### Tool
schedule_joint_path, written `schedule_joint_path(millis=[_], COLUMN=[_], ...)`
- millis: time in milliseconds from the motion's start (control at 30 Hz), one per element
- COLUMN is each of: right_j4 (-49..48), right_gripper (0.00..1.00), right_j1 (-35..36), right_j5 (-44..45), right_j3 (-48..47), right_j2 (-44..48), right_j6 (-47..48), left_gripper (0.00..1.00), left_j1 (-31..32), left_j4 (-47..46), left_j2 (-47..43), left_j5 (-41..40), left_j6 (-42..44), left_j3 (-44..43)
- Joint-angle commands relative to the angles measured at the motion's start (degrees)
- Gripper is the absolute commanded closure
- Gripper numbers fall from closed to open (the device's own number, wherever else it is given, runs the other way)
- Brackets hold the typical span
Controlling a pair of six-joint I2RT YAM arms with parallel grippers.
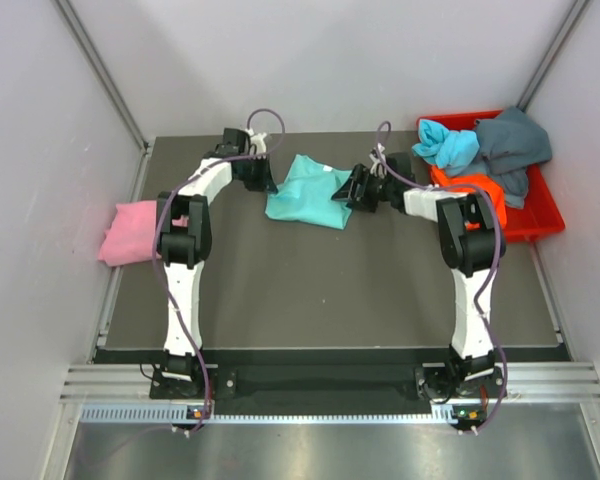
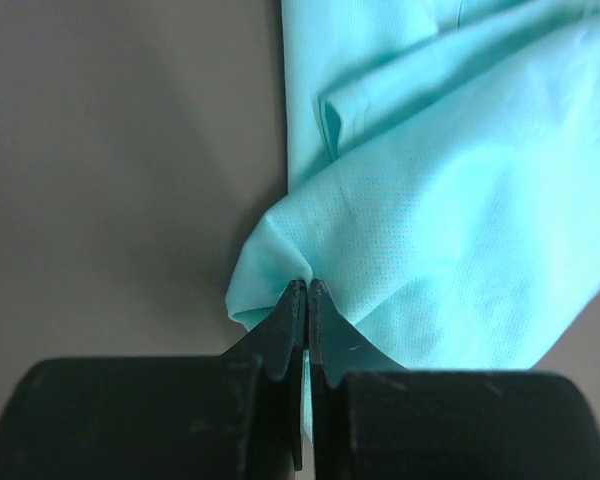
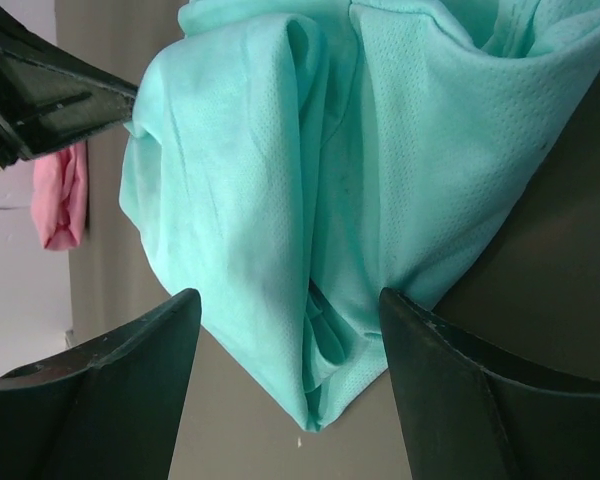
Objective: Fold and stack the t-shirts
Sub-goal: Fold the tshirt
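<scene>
A teal t-shirt (image 1: 305, 192) lies partly folded at the back middle of the dark table. My left gripper (image 1: 265, 185) sits at its left edge. In the left wrist view that gripper (image 2: 307, 287) is shut on a pinched corner of the teal t-shirt (image 2: 450, 230). My right gripper (image 1: 342, 195) is at the shirt's right corner. In the right wrist view it (image 3: 290, 295) stands open, its fingers on either side of a pointed fold of the teal t-shirt (image 3: 280, 180) without touching it. A folded pink t-shirt (image 1: 135, 232) lies at the table's left edge.
A red bin (image 1: 535, 215) at the back right holds a light blue t-shirt (image 1: 448, 145), a dark grey-blue one (image 1: 515, 145) and an orange one (image 1: 475, 185). Pale walls close in the table on three sides. The pink t-shirt (image 3: 58, 200) also shows in the right wrist view.
</scene>
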State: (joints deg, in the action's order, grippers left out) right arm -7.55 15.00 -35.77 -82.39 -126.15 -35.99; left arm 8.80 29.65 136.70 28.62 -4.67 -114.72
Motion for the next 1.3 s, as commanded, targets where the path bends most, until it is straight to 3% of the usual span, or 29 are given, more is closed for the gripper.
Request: schedule_joint_path(millis=[0, 467, 833, 967, 1267], right_j4=[3.9, 5.4, 7.1, 6.9, 6.0], right_gripper=[0.27, 0.27, 0.27, 0.27, 0.3], right_j1=[1.0, 1.0, 0.9, 0.6, 0.1], right_j5=[1.4, 0.7, 1.0, 1.3, 0.9], right_j3=[3.5, 13.4, 21.5, 19.6, 8.0], right_j2=[4.7, 12.3, 23.7, 24.9, 15.4], right_j6=[2.0, 2.3, 2.9, 5.7, 10.0], left_gripper=[1.0, 1.0, 1.0, 1.0, 1.0], left_j1=[1.2, 4.1, 6.8, 6.8, 6.8], left_j4=[-1.6, -2.9, -4.8, -4.5, -3.0], left_j2=[-5.9, -16.8, -28.6, -30.2, -28.6], left_j5=[6.4, 9.3, 8.7, 7.2, 3.4], left_j6=[-1.3, -3.2, -5.1, -4.3, -2.3], left_j3=[5.3, 20.3, 33.9, 35.1, 33.0])
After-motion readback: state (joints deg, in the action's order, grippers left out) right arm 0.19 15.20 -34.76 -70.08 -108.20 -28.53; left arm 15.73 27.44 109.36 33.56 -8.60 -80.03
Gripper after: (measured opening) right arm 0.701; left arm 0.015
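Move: The turquoise t-shirt lies between the hands. Its middle is about 9 cm right of the left hand, level with it, and the left fingers are already shut on its near left corner. The same middle is some 10 cm left of the open right hand, and the white tag is about 7 cm ahead and 4 cm left of the right hand. The pink shirt sits roughly 32 cm left of the left hand and 13 cm nearer the base. Back towards the bases together, fairly fast: the left hand keeps its pinch on the t-shirt's corner and drags it about 16 cm back and slightly right, dipping, then rising. The right hand, fingers staying wide open and seeming to rest on the cloth, sweeps some 10 cm back, then lifts off about 5 cm while returning forward. ##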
